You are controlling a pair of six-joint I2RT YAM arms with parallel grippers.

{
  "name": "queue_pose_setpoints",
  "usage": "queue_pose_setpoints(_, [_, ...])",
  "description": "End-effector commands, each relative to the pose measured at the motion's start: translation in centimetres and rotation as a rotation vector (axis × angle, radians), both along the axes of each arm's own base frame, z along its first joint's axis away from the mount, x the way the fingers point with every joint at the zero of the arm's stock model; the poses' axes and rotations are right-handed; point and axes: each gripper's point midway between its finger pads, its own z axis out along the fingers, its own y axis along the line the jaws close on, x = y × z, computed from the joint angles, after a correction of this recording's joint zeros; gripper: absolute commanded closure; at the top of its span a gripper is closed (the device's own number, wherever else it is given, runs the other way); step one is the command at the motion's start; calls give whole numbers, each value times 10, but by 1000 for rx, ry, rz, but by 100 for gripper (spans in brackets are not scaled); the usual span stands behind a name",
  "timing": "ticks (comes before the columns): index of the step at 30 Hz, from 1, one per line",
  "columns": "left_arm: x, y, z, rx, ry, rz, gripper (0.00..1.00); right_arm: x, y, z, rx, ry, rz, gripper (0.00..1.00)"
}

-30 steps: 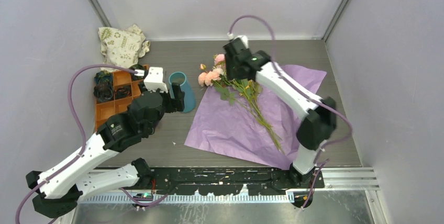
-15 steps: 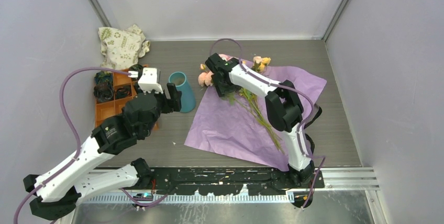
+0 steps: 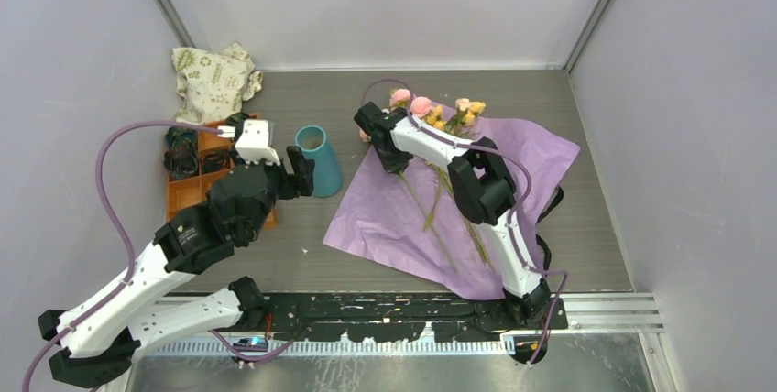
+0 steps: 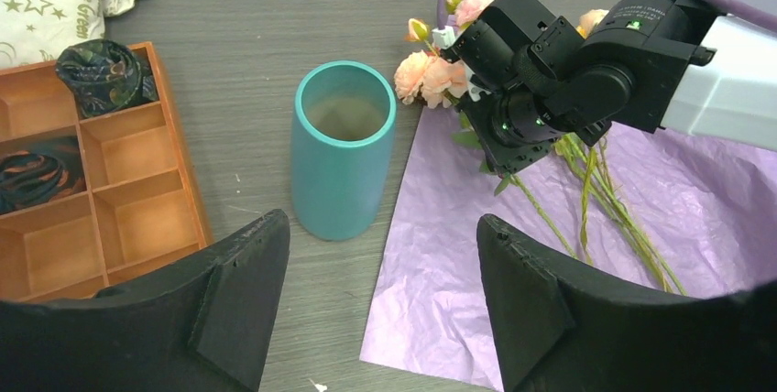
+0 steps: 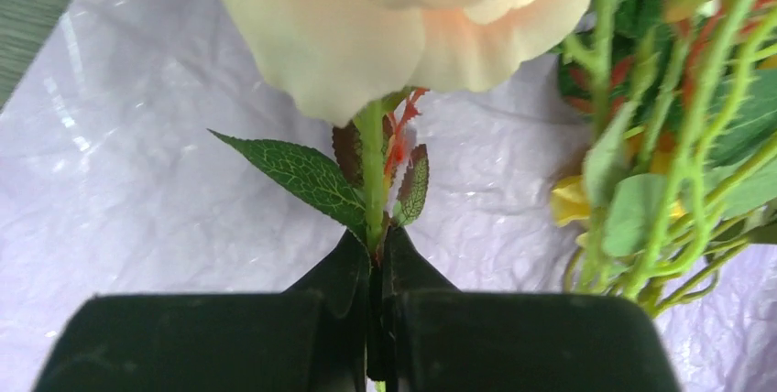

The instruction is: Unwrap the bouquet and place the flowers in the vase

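The teal vase (image 3: 318, 158) stands upright on the table, just left of the lilac paper sheet (image 3: 394, 218). My left gripper (image 3: 298, 175) hovers open near it; in the left wrist view the vase (image 4: 344, 158) sits beyond the spread fingers (image 4: 240, 296), untouched. The flowers (image 3: 431, 113) lie on the paper's far edge, stems (image 3: 440, 236) trailing toward me. My right gripper (image 3: 392, 161) is down at the bunch, shut on one green stem (image 5: 373, 181) just under a cream-peach rose (image 5: 394, 16). Other stems and yellow blooms (image 5: 678, 136) hang to its right. No ribbon shows.
An orange tray (image 3: 188, 192) with square compartments and dark bundles lies left of the vase. A cream cloth bag (image 3: 213, 79) with green print sits in the far left corner. Grey walls enclose the table on three sides.
The right arm folded in and swung left and down to the blooms, and its gripper closed on a stem. The flower heads shifted a little to the right. The left arm barely moved.
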Motion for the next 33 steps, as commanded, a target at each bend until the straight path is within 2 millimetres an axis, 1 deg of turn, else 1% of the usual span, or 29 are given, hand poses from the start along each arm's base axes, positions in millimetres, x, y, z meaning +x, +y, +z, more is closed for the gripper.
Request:
queue_pose_setpoints(1, [-2, -1, 17, -42, -28, -9, 25, 13, 8, 69, 99, -130, -17, 99])
queue_pose_setpoints(4, [-2, -10, 17, -54, -25, -49, 25, 11, 10, 110, 175, -193, -20, 99])
queue_pose_setpoints(7, [-2, -24, 18, -80, -17, -98, 25, 6, 11, 156, 270, -262, -18, 99])
queue_pose_setpoints(10, [-1, -37, 19, -104, 0, -137, 25, -3, 6, 205, 360, -347, -27, 99])
queue_pose_setpoints(12, [-2, -48, 22, -128, 12, -170, 25, -10, -2, 240, 422, -426, -44, 99])
queue_pose_setpoints(14, [-2, -62, 25, -164, 21, -211, 25, -15, -18, 274, 458, -525, -80, 99])
queue_pose_setpoints(16, [-1, -80, 27, -197, 34, -258, 25, -22, -39, 309, 484, -631, -131, 99])
queue_pose_setpoints(17, [0, -90, 25, -205, 53, -285, 25, -30, -53, 332, 512, -696, -161, 99])
queue_pose_setpoints(19, [4, -111, 27, -210, 90, -325, 26, -44, -79, 363, 542, -800, -215, 99])
queue_pose_setpoints(21, [12, -131, 18, -188, 147, -338, 28, -61, -105, 393, 574, -892, -256, 99])
queue_pose_setpoints(22, [18, -139, 12, -179, 174, -331, 28, -70, -117, 404, 586, -928, -271, 99])
queue_pose_setpoints(23, [25, -150, 2, -166, 205, -322, 28, -80, -129, 415, 597, -961, -284, 99])
queue_pose_setpoints(24, [31, -159, -5, -162, 226, -316, 28, -88, -139, 421, 601, -982, -293, 99])
queue_pose_setpoints(27, [45, -190, -24, -158, 288, -332, 23, -111, -168, 436, 602, -1040, -334, 99])
queue_pose_setpoints(28, [48, -205, -32, -153, 317, -356, 22, -117, -176, 439, 603, -1054, -345, 99])
queue_pose_setpoints(31, [62, -241, -60, -124, 415, -386, 22, -130, -188, 441, 616, -1073, -355, 99])
queue_pose_setpoints(33, [74, -257, -78, -102, 476, -367, 22, -135, -192, 440, 626, -1078, -357, 99])
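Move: The right hand already pinches the peach rose stem just below its blooms. From there the vase stands about 15 cm to the left, 2 cm nearer the base and with its middle some 7 cm higher; the remaining flowers lie about 11 cm right and 1 cm ahead. From the empty left hand, those remaining flowers are some 16 cm ahead, 28 cm right and 30 cm below, with the vase about 13 cm ahead, 2 cm right and 22 cm lower. Keeping its pinch on the peach rose stem, the right hand lifts it about 44 cm, swinging to the right and back, away from the vase, while the wrist tips up from pointing down to level forward. The left hand, fingers still open, sweeps some 22 cm right towards the remaining flowers, late on also forward and down, tilting down and turning clockwise. ##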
